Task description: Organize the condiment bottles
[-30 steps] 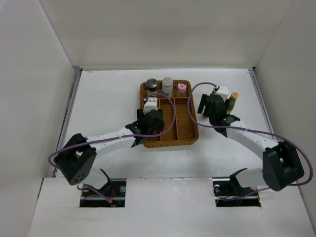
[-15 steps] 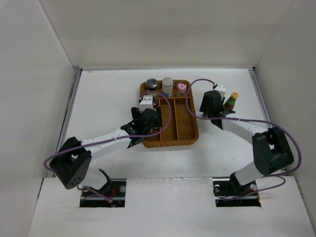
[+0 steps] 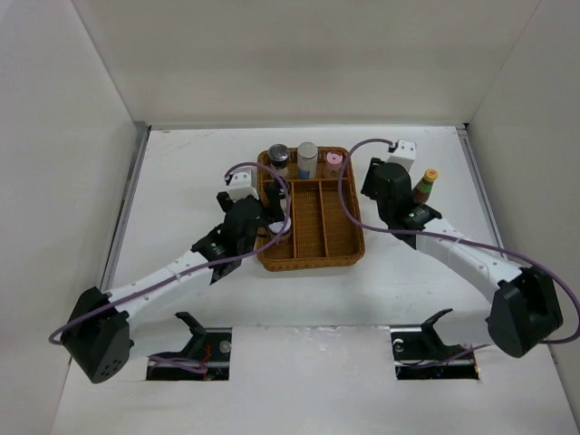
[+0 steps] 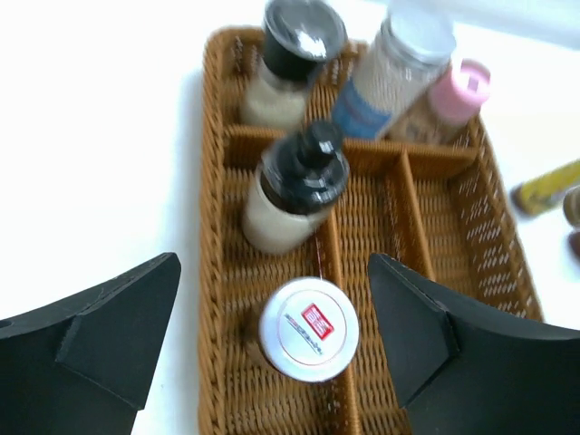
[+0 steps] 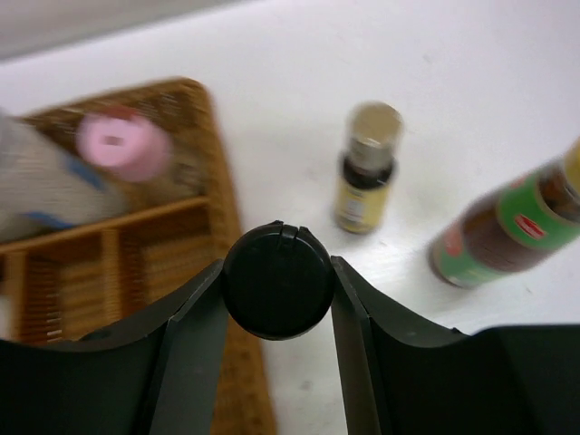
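Observation:
My left gripper point(image 4: 274, 263) point(image 3: 261, 207) hangs open over the wicker tray's point(image 4: 214, 163) point(image 3: 313, 261) left compartment. A white-lidded bottle point(image 4: 309, 328) stands free between its fingers, touching neither. Beyond it stand a black-capped jar point(image 4: 294, 186), a black-lidded jar point(image 4: 290, 54), a clear bottle with a blue label point(image 4: 392, 71) and a pink-lidded jar point(image 4: 456, 93). My right gripper point(image 5: 277, 272) point(image 3: 391, 186), just right of the tray, is shut on the round black cap of a dark bottle point(image 5: 278, 292). A small yellow bottle point(image 5: 365, 172) and a green-red bottle point(image 5: 507, 231) point(image 3: 424, 186) stand on the table beyond it.
The tray's middle and right long compartments point(image 3: 328, 217) hold nothing. The white enclosure walls point(image 3: 82, 181) rise close on both sides and at the back. The tray's right rim point(image 5: 201, 109) lies just left of my right fingers.
My left gripper opened, let go of the white-lidded bottle in the tray and drew back to the left. My right gripper closed on the black-capped bottle.

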`<state>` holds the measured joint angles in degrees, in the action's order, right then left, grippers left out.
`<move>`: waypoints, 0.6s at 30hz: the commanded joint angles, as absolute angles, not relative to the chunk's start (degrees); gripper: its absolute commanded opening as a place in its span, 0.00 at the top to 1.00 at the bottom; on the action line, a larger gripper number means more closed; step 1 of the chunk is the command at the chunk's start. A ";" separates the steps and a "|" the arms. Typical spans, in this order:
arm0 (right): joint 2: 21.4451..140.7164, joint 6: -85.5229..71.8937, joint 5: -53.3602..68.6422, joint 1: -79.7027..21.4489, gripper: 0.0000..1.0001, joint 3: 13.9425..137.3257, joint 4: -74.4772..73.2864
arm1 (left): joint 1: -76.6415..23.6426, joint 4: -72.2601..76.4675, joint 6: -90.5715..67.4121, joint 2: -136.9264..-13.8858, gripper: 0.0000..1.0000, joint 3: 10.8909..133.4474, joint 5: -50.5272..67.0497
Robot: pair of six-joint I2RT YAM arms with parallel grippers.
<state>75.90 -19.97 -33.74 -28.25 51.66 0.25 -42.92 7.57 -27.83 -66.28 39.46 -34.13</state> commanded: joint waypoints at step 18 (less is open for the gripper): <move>98.96 -18.37 -23.73 -42.23 0.63 72.86 6.95 | -27.38 22.32 -37.09 -56.07 0.15 22.24 -26.63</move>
<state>98.52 -18.87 -24.23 -42.04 68.82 4.47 -28.05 17.06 -35.14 -56.69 22.46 -29.12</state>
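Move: The right hand already holds a black-capped bottle; the tray's empty middle long compartment has its centre about 18 cm to the left, 2 cm back and 12 cm below. Ahead of this hand by some 12 cm are the silver-lidded shaker, 18 cm left, and the pink-lidded jar, 10 cm left; the black-stoppered bottle is 26 cm left and 2 cm ahead. From the left hand, that compartment is about 12 cm right and 4 cm ahead, and the white-lidded jar 4 cm right, 1 cm back and 9 cm below. Keeping its grip on the black-capped bottle, the right hand swings about 18 cm left in an arc, rising some 6 cm to clear the tray's right side and then sinking to about 3 cm below its starting height over the far part of the middle compartment, the wrist turning roughly 25 degrees counter-clockwise. Meanwhile the left hand, empty with fingers still wide open, draws left away from the white-lidded jar by about 9 cm, lifting slightly before dropping outside the tray's left rim and giving the right hand room. ##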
